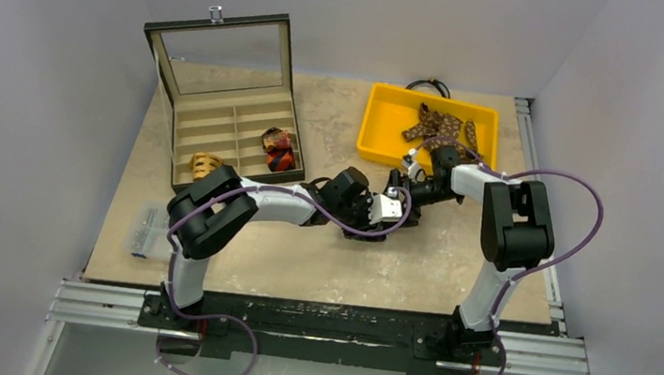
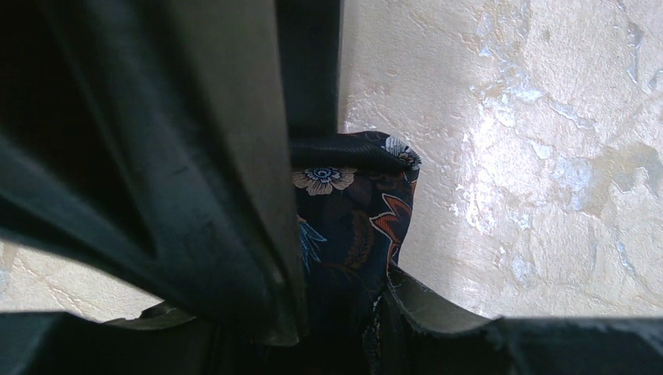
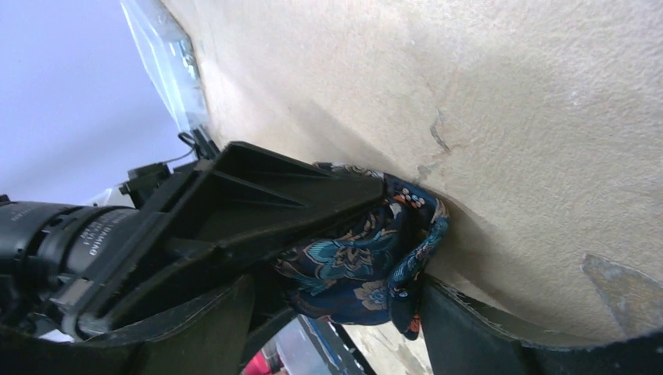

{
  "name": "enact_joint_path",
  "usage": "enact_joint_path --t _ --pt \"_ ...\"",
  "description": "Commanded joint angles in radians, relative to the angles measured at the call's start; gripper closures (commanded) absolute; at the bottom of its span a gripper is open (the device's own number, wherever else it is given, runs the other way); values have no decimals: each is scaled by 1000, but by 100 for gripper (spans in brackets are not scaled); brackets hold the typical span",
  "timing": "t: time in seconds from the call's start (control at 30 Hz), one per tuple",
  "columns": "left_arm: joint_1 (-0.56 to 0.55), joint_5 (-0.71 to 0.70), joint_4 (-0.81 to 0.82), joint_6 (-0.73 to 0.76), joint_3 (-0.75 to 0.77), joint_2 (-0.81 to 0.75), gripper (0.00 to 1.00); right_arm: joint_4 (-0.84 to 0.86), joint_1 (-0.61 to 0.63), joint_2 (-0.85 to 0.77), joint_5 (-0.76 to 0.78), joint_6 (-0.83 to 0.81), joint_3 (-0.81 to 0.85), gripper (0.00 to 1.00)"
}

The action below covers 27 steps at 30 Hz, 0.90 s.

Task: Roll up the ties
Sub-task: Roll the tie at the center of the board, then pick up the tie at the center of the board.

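A dark navy floral tie (image 2: 344,219) is bunched into a small coil just above the table's middle. My left gripper (image 2: 344,312) is shut on it, with fabric pressed against both fingers. In the right wrist view the same coil (image 3: 360,266) sits between the spread fingers of my right gripper (image 3: 336,312). One fingertip (image 3: 457,328) touches the coil's edge and the other stands apart. From above, the left gripper (image 1: 387,213) and right gripper (image 1: 402,189) meet tip to tip and hide the coil. Brown patterned ties (image 1: 439,124) lie in the yellow tray (image 1: 380,146).
An open compartment box (image 1: 186,124) at the back left holds a red-orange rolled tie (image 1: 278,150) and a tan coil (image 1: 205,166). A black cable loop (image 1: 429,86) lies behind the tray. A clear plastic bag (image 1: 146,230) rests near the left edge.
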Motion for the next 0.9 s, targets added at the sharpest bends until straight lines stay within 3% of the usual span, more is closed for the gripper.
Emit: enact_joint_path --t 0.0,0.23,0.43,0.53,0.57,0.67,0.77,0.87 --pt "-11 -75 -173 21 -28 89 78 66 24 -65 -39 78 1 23" --pt "-15 -85 -178 24 -25 94 78 31 57 -80 57 59 15 37" --pt "-16 -85 -179 16 -25 93 77 5 61 -69 79 22 25 71" --pt "-15 -71 -163 6 -38 83 63 -3 60 -56 92 2 28 96" --pt "-11 -55 -152 -1 -44 73 58 -7 59 -51 100 -3 29 100" --pt "7 2 -71 -17 -86 28 41 -23 59 -41 102 -40 34 100" --pt "42 84 55 -45 -126 -36 12 -33 59 -34 104 -76 35 100" --pt "72 163 128 -69 -143 -75 4 -33 58 -35 104 -93 31 100"
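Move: The rolled tie sits practically between the left hand's pads, some 1 cm farther to the right, at pad height. From the right hand it lies about 3 cm left, 1 cm back and 2 cm down. The yellow tray's middle is roughly 22 cm ahead of the right hand and 6 cm to its right; the red tie in the open case is about 15 cm ahead of the left hand and 22 cm to its left, near pad height. The rolled tie is handed over where it lies: the right hand stays close by, easing only about half a centimetre left and turning some 5 degrees, while its wide-open fingers close to a pinch on the cloth at the roll's edge. Only then do the left fingers, still gripping until late, spread nearly fully, that hand starting to back off about 1 cm left and slightly forward and up. ##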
